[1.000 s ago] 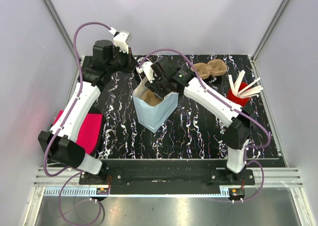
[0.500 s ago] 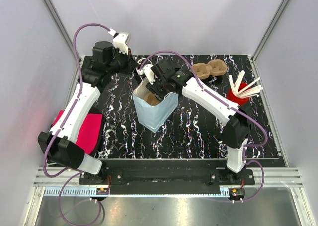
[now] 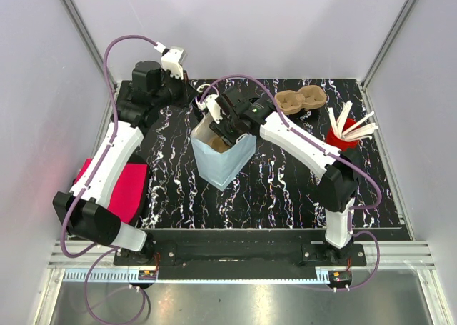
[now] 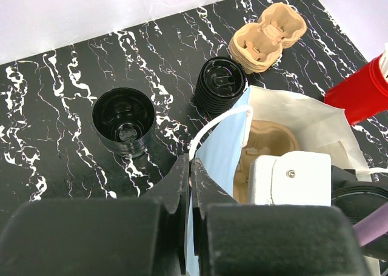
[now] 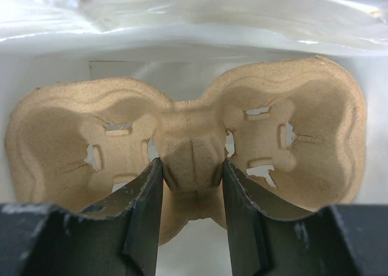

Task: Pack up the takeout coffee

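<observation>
A light-blue paper bag [image 3: 223, 162] stands open in the middle of the black marbled table [image 3: 285, 189]. My left gripper [image 4: 192, 165] is shut on the bag's white handle and holds the mouth open. My right gripper [image 5: 193, 174] reaches down into the bag and is shut on the middle ridge of a brown pulp cup carrier [image 5: 291, 124]. White bag walls surround the carrier. From above, the right gripper [image 3: 227, 128] hides most of the carrier in the bag's mouth. The left wrist view shows part of the carrier [image 4: 264, 138] inside the bag.
More pulp carriers [image 3: 301, 100] lie stacked at the back. A stack of black lids [image 4: 219, 85] and a black cup [image 4: 124, 119] stand behind the bag. A red cup with wooden stirrers [image 3: 344, 133] is at the right, a pink cloth [image 3: 127, 186] at the left edge.
The right arm has shifted slightly left and further into the bag with the carrier. The left gripper has kept its hold on the bag's white handle.
</observation>
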Controlling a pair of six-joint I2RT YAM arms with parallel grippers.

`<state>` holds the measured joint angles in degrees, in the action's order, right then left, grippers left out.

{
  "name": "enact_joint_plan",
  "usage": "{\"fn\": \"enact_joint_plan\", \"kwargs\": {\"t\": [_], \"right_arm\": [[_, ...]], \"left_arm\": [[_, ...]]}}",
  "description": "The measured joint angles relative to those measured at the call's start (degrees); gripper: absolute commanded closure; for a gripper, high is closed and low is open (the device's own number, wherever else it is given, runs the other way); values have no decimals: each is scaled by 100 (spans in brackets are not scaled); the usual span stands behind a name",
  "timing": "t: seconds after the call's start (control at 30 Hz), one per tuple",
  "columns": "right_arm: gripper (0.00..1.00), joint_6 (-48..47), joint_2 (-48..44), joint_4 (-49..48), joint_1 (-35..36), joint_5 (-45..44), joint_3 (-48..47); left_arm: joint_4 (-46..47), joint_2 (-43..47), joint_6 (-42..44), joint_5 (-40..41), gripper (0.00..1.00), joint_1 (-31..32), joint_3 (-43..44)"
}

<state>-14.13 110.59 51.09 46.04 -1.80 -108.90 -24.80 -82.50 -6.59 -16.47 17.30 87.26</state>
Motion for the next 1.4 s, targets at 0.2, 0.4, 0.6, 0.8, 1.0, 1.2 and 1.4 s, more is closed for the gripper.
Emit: {"fn": "enact_joint_plan", "kwargs": {"t": [0.2,0.4,0.6,0.8,1.0,1.2,1.4], "right_arm": [[49,4,0,85,0,4,0],[43,7,2,120,0,63,0],[30,9,2,149,0,101,-4],[24,2,0,188,0,98,-17],[18,-24,0,247,-2,96,-103],[14,-98,-4,391,-4,85,-435],[12,-175,-44,546,-4,76,-767]], "left_arm": [[48,7,-4,2,100,0,-68],[50,7,-17,2,100,0,-68],[52,7,-39,4,100,0,-68],[50,7,-55,4,100,0,-68],[52,7,-57,4,100,0,-68],[52,7,-59,4,100,0,-68],[55,7,-59,4,100,0,-72]]}}
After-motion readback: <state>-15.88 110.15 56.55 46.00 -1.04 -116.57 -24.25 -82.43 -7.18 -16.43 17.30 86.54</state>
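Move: Inside the open bag, the right hand already pinches the cup holder by its middle; the bag's floor is about 12 cm below that hand, some 2 cm ahead and 2 cm left. Beyond the bag stand two black cup stacks, one roughly 14 cm ahead and 6 cm right of the hand, the other 15 cm ahead and 12 cm left, both about 14 cm lower. From the left hand the floor lies some 5 cm back, 10 cm right and 26 cm down. Letting go of the cup holder above the bag's floor, the right fingers spread from about half to nearly fully open while the hand barely eases back; then it rises some 4 cm away from the floor, its wrist almost unturned. The left hand stays put, still pinching the bag's white handle. ##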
